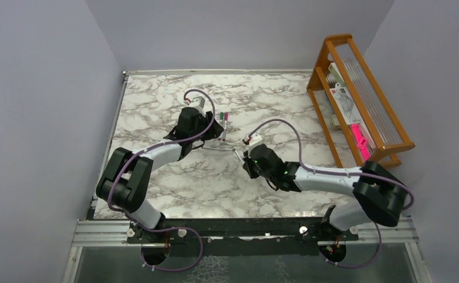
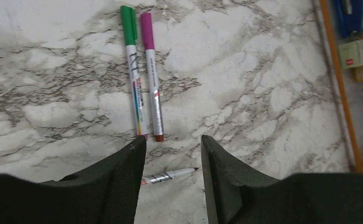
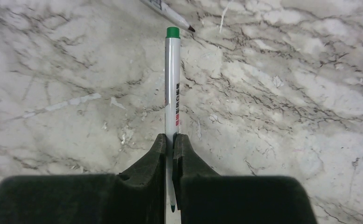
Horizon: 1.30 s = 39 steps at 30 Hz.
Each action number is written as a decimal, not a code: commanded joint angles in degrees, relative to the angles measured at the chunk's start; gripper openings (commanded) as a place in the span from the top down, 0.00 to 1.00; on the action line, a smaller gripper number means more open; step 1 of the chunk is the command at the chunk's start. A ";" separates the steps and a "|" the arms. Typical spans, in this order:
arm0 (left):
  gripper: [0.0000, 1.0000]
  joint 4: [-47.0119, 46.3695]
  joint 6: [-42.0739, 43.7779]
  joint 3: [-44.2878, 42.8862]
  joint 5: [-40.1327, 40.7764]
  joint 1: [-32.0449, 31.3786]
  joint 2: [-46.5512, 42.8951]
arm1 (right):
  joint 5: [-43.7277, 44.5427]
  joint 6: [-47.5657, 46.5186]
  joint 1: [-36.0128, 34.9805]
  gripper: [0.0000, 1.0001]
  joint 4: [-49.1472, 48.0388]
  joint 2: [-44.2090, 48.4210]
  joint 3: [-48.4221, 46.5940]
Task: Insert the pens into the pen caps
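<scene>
Two capped pens lie side by side on the marble table (image 2: 263, 93), one with a green cap (image 2: 129, 25), one with a magenta cap (image 2: 146, 30); they also show in the top view (image 1: 224, 121). My left gripper (image 2: 172, 144) is open and empty, hovering just short of their near ends. An uncapped silvery pen (image 2: 170, 176) lies on the table below its jaws. My right gripper (image 3: 172, 140) is shut on a silvery pen (image 3: 172, 84) with a green end plug, its tip pointing back between the fingers. The other uncapped pen's tip (image 3: 170, 14) lies just beyond. No yellow-orange caps show.
An orange wooden rack (image 1: 357, 100) with stationery stands at the table's right edge; its rail shows in the left wrist view (image 2: 338, 70). Grey walls close in the table at the back and both sides. My right gripper (image 1: 243, 156) sits near the table's middle, my left gripper (image 1: 212, 131) just behind it.
</scene>
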<state>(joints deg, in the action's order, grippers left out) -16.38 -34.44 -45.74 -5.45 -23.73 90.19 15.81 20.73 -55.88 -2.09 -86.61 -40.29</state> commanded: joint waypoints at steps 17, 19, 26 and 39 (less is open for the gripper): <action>0.53 -27.78 -14.50 8.81 -27.36 -6.86 -3.27 | -7.88 -6.45 -0.32 0.99 -11.67 19.13 6.61; 0.53 -28.21 -14.92 8.83 -27.04 -7.04 -3.41 | -8.07 -6.69 -0.37 0.99 -11.58 18.91 6.24; 0.53 -28.21 -14.87 7.82 -27.88 -7.06 -4.64 | -6.70 -6.39 -0.37 0.99 -11.10 20.24 6.74; 1.00 -28.27 -15.40 15.52 -28.78 -8.21 -11.07 | -2.72 -7.60 -0.31 0.99 -10.56 20.16 4.94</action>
<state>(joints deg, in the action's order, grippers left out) -43.53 -50.70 -33.17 -34.30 -31.31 82.98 10.24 13.82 -55.96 -10.63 -66.15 -33.36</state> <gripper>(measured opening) 0.147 0.046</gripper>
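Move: The pen with the green tail end is already in the right hand, and that tail stands up from the fingers about 4 cm ahead, 3 cm left and 4 cm above. From the open left hand the green end lies some 10 cm back, 9 cm right and 3 cm lower. On the table, 10 cm below the left hand, the green-capped pen lies about 5 cm ahead and 4 right, the purple-capped pen 5 ahead and 5 right, the uncapped pen 4 back and 2 right. The green-ended pen is carried up about 10 cm in the right hand's unchanged grip, its fingers tilting up a little. The left hand swings back and to the right, rising too, some 17 cm in all; it turns about 30 degrees clockwise while its left side dips, pauses near the tail, then eases back and closes its half-open fingers on the green end. ##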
